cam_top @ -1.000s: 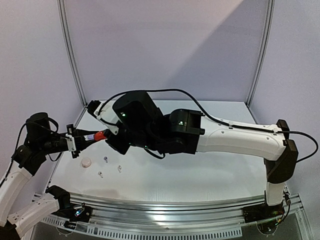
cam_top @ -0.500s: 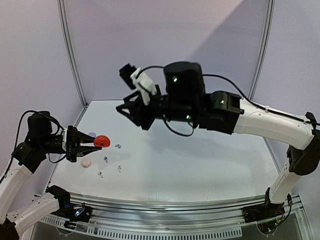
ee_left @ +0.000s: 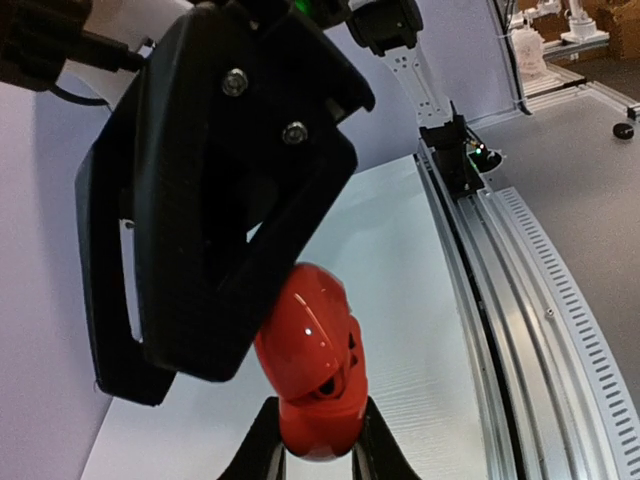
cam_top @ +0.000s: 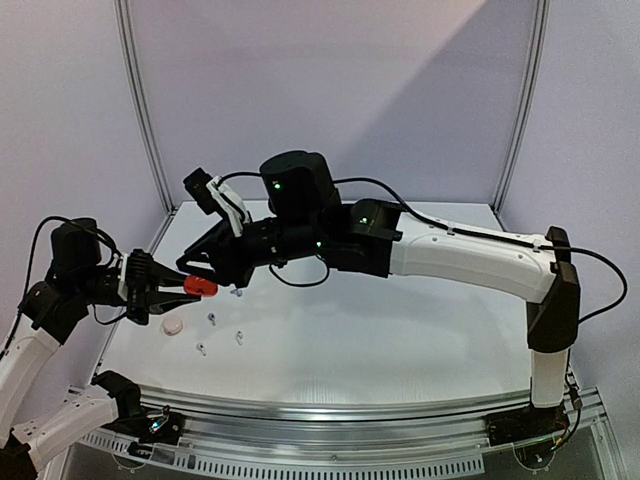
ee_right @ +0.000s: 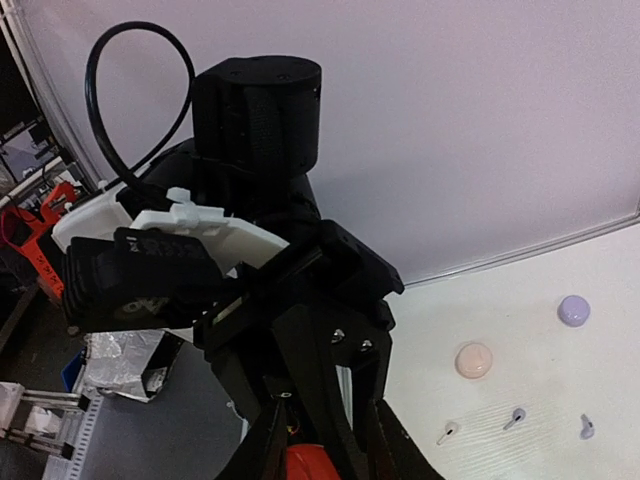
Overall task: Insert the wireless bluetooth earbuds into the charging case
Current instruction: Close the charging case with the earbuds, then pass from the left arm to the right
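Note:
My left gripper (cam_top: 172, 285) (ee_left: 318, 412) is shut on the base of a red charging case (cam_top: 203, 288) (ee_left: 308, 365) and holds it above the table's left side. The case's lid stands slightly ajar. My right gripper (cam_top: 200, 268) (ee_right: 325, 402) reaches in from the right. Its fingers stand apart beside the red case (ee_right: 315, 466); I cannot tell whether they press on it. Several small pale earbuds lie on the table below: one earbud (cam_top: 211, 319) (ee_right: 515, 417), another earbud (cam_top: 200, 349) (ee_right: 447, 432) and a third earbud (cam_top: 238, 338).
A pink round case (cam_top: 172, 326) (ee_right: 474, 360) lies shut near the table's left edge, and a lilac case (ee_right: 573, 310) lies beyond it. One more earbud (cam_top: 236, 293) sits under the right wrist. The right arm (cam_top: 450, 255) spans the table. A metal rail (cam_top: 350, 410) runs along the near edge.
Half a second ago the right arm had swung up and away from the red case; it has now come back down onto it. The left gripper kept hold of the case.

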{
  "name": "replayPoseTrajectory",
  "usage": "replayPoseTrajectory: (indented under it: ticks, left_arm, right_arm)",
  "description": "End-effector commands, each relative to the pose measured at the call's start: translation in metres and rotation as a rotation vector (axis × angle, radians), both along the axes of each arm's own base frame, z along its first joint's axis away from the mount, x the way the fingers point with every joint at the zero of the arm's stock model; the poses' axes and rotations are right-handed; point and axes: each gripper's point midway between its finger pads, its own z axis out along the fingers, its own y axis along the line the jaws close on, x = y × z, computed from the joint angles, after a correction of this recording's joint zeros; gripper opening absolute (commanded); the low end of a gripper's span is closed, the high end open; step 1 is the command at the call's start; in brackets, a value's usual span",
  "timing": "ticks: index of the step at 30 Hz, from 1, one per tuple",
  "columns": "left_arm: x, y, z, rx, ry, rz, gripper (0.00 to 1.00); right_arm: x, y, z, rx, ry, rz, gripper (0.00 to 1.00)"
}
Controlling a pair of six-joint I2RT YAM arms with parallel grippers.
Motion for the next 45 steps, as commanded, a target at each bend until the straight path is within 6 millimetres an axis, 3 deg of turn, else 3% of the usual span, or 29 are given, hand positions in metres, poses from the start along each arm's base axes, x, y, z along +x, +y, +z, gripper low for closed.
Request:
replayPoseTrajectory:
  ticks: [1, 5, 9, 15, 29, 37, 39, 42, 45]
  left_arm:
    - [-0.004, -0.002, 0.012, -0.032, 0.029, -0.011, 0.00]
    - [0.000, -0.003, 0.020, -0.060, 0.051, 0.011, 0.00]
    - [0.005, -0.003, 0.031, -0.105, 0.124, 0.038, 0.00]
    - [0.014, -0.004, 0.048, -0.185, 0.277, 0.077, 0.00]
    - [0.030, -0.005, 0.065, -0.274, 0.441, 0.122, 0.00]
    - [0.020, -0.006, 0.082, -0.306, 0.414, 0.063, 0.00]
    - [0.015, -0.006, 0.080, -0.293, 0.401, 0.039, 0.00]
    - [0.019, -0.006, 0.072, -0.277, 0.418, 0.067, 0.00]
    - [0.017, -0.006, 0.074, -0.281, 0.417, 0.060, 0.00]
  right_arm:
    - [-0.019, 0.000, 0.015, 0.044, 0.086, 0.102, 0.22]
    - [-0.020, 0.003, -0.002, 0.004, 0.138, 0.107, 0.10]
    - [-0.019, 0.001, -0.014, -0.024, 0.162, 0.088, 0.09]
    - [-0.019, 0.000, -0.013, -0.015, 0.164, 0.084, 0.05]
    - [-0.047, 0.004, -0.023, -0.049, 0.138, 0.146, 0.02]
    - [-0.040, 0.002, -0.044, -0.106, 0.113, 0.089, 0.02]
    - [-0.039, 0.000, -0.043, -0.087, 0.101, 0.086, 0.02]
    - [-0.037, -0.005, -0.020, -0.037, 0.084, 0.081, 0.03]
    - [-0.037, -0.014, -0.009, -0.058, 0.042, 0.075, 0.10]
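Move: In the left fingers, the open red charging case sits roughly 3 cm to the right of that hand's grip point and about 1 cm ahead of and above it. From the right hand, whose partly open fingers reach over it, the case lies some 2 cm back, 1 cm right and 2 cm below. About 31 cm below the right hand on the table are the near white earbud, 7 cm ahead and 5 cm left, and the left white earbud, 4 cm ahead and 15 cm left. Closing to almost shut at the lid's forward, upper side, the right fingers ease back about 1 cm, then come forward again while climbing some 3 cm. The left hand keeps its grip, rising beside them and rolling its wrist roughly 30 degrees, fingertips tipping up. Then they part: the right hand draws back and down, away from the case, while the left lifts farther, about 6 cm in all. ##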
